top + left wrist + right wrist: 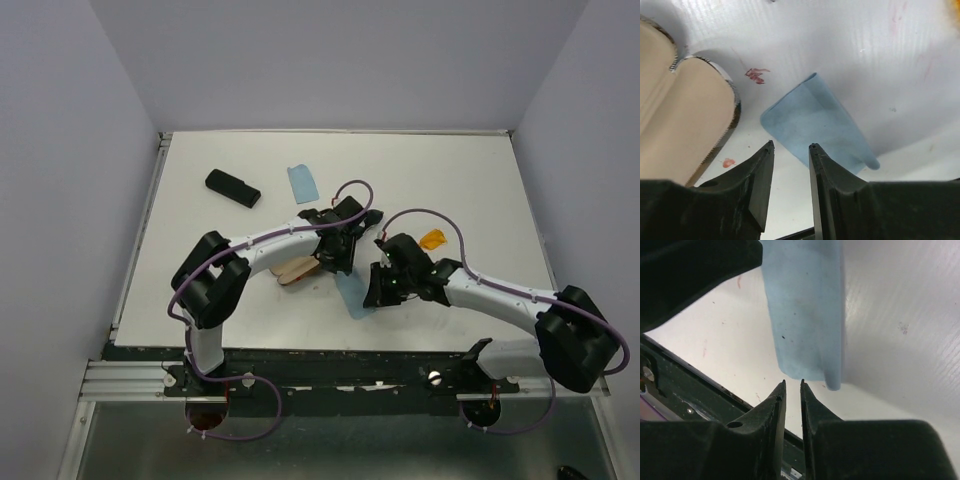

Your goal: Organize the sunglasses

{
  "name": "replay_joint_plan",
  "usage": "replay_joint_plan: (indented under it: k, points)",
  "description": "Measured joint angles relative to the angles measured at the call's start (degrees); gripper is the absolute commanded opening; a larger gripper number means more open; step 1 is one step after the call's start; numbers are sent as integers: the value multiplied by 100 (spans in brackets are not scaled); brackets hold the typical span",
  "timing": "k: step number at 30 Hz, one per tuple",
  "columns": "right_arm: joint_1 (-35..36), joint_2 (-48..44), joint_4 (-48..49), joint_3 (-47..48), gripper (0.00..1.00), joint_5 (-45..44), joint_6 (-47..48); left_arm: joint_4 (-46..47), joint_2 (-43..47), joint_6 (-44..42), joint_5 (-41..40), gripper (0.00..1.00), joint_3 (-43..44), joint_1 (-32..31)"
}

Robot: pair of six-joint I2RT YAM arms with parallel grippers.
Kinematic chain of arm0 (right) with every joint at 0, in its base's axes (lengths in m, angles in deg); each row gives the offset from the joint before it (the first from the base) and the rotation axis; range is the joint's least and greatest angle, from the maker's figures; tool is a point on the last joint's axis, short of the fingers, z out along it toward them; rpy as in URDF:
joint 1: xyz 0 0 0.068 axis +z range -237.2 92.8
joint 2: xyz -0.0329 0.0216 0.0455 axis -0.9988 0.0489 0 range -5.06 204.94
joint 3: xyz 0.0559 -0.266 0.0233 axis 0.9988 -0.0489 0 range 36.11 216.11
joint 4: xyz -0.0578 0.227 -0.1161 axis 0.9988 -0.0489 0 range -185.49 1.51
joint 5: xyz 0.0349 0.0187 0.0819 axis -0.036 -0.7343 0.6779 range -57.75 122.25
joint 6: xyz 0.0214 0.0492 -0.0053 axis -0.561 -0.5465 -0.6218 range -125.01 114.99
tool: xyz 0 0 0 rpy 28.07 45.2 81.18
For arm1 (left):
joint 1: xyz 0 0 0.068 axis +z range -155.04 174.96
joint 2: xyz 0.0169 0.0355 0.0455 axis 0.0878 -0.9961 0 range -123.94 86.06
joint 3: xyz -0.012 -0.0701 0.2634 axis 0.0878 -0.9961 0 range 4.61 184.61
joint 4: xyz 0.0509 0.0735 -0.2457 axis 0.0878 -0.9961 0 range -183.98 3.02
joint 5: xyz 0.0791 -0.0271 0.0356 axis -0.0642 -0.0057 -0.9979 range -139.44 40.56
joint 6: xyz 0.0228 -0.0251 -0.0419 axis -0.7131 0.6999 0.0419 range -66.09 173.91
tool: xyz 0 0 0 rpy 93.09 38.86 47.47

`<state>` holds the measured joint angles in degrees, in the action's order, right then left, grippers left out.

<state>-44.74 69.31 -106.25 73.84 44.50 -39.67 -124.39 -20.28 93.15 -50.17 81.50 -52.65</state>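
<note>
The translucent orange sunglasses (432,240) lie on the white table behind my right arm; an orange edge also shows in the left wrist view (955,7). The black-framed sunglasses are partly visible just behind my left gripper. The plaid case (298,270) lies open, its tan lining (685,120) showing, just left of my left gripper (335,262). The left gripper (791,145) is open and empty, above the table at the far edge of a blue cloth (815,125). My right gripper (380,290) is empty, its jaws a narrow slit apart (792,381), right at the end of the same cloth (805,310).
The plain black case (232,187) lies at the back left. A second blue cloth (302,182) lies beside it. The table's dark front rail (700,390) is close to the right gripper. The two grippers are close together at mid-table.
</note>
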Motion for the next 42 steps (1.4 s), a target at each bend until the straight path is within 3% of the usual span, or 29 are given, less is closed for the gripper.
replay_joint_plan:
  k: [11, 19, 33, 42]
  points:
    - [0, 240, 402, -197, 25, -297, -214, 361, -433, -4, 619, 25, 385, -13]
    - [-2, 376, 535, -448, 25, -564, -437, 490, -938, 76, 800, 22, 503, 28]
    - [-170, 389, 374, -369, 25, -988, -625, 831, -769, 546, 802, 22, 140, 181]
    - [-520, 651, 15, 28, 36, -1408, -313, 975, -468, 782, 713, 22, -302, 181]
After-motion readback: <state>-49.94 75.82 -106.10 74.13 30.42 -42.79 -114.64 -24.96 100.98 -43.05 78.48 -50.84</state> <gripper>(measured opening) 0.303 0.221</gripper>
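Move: Beneath and between the two hands lies the blue cloth, its middle about 5 cm back, 3 cm right and 4 cm below the left fingertips; from the right fingertips it is some 4 cm ahead, 4 cm left and 4 cm below. The open sunglasses case lies about 11 cm left of the left hand and 2 cm ahead, the black sunglasses 12 cm ahead and 4 cm right. From the right hand, the orange sunglasses are roughly 13 cm ahead and 12 cm right. Coming down about 4 cm onto the cloth's near right end, the right hand then drags it right and forward, some 5 cm each way over the whole move, turning about 15 degrees clockwise, its fingers staying slightly open. The left hand swings right, lowers about 3 cm to the cloth's left end while its fingers partly close, then eases a little back left. ##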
